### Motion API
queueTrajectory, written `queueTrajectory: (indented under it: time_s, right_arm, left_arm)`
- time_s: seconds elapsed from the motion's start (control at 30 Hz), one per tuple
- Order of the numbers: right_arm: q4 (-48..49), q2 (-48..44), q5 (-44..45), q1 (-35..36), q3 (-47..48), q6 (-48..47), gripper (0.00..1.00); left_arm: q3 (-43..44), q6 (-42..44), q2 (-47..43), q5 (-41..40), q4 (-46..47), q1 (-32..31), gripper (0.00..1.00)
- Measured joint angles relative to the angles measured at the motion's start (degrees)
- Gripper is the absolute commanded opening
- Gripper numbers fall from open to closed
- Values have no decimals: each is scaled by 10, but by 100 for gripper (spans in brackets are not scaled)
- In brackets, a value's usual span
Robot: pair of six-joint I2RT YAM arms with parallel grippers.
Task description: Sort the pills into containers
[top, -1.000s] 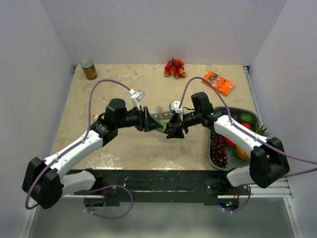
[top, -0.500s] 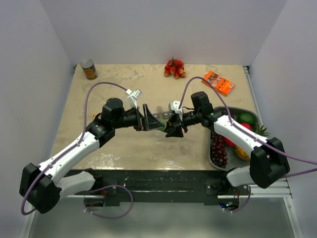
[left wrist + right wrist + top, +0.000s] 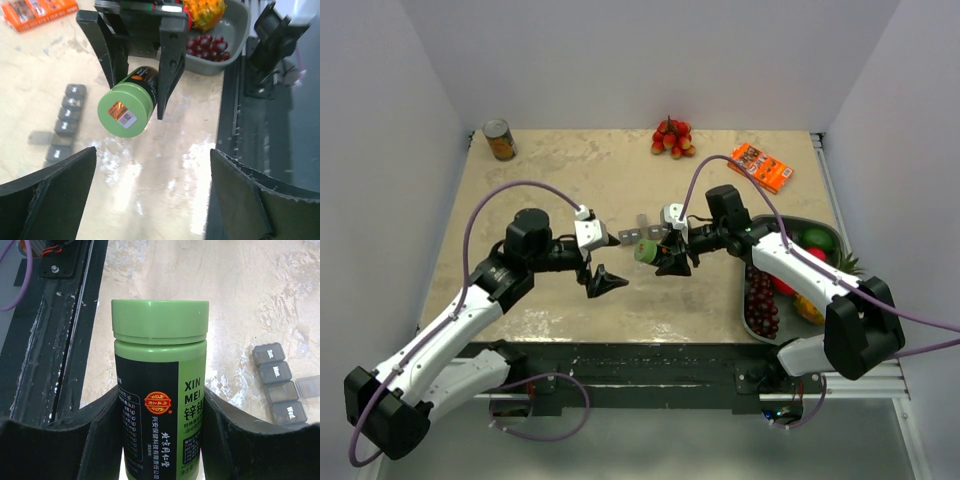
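Note:
My right gripper [image 3: 665,258] is shut on a small green bottle [image 3: 645,252] with a black label, held level above the table. Its green cap [image 3: 160,320] is on and points toward my left gripper. In the left wrist view the bottle [image 3: 127,105] hangs between the right fingers. My left gripper [image 3: 603,282] is open and empty, a short way near-left of the cap; it also shows in the left wrist view [image 3: 152,152]. The dark-grey pill container strip [image 3: 642,232] lies on the table just behind the bottle, with one lid flipped open [image 3: 307,385]. No loose pills show.
A tin can [image 3: 500,140] stands at the far left corner. Red fruits [image 3: 671,137] and an orange packet [image 3: 760,166] lie at the back. A grey tray [image 3: 766,222] with grapes and other fruit sits at the right, under the right arm.
My left gripper has drawn back from the bottle's cap toward the near left and now stands open. The right gripper still holds the bottle in nearly the same place.

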Motion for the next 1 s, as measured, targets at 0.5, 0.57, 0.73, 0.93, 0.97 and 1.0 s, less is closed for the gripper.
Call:
queueTrajectory:
  time_s: [0.5,0.57,0.73,0.93,0.97,1.0]
  right_arm:
    - [-5,0,-2,0,0,-10,0]
    - [-6,0,-2,0,0,-11,0]
    - [-6,0,-2,0,0,-13,0]
    - [-6,1,-2,-1,0,-14,0]
    - [-8,2,-2,-1,0,-14,0]
    - [-8,3,-2,-1,0,-14,0]
  left_arm:
    - [-30,154,113,47,173,-4,97]
    - [-24,156,126,57,178,-7,92]
    - [-10,161,153,71,180,-9,74]
    - [12,153,179,86,163,-13,36]
    - [12,151,179,86,161,-13,26]
    - [12,150,180,87,159,-13,22]
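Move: The green cap of the pill bottle lies about 5 cm to the right of the open left hand, roughly 4 cm ahead and 3 cm below it. The bottle's body, gripped by the right hand, is some 10 cm to the left hand's right, 4 cm ahead and 6 cm below; the pill box lies 9 cm ahead, 7 cm right and some 20 cm lower. From the right hand the cap stands about 5 cm left, level fore and aft, and 3 cm up. The left fingers come around the green cap and close to pinch its two sides, while the right hand holds the bottle still. To get there the open left hand first sinks about 2 cm, then goes forward and right towards the cap, 4 to 5 cm each way, swinging its fingers some 15 degrees clockwise and rolling about as much; it closes only over the last stretch. ##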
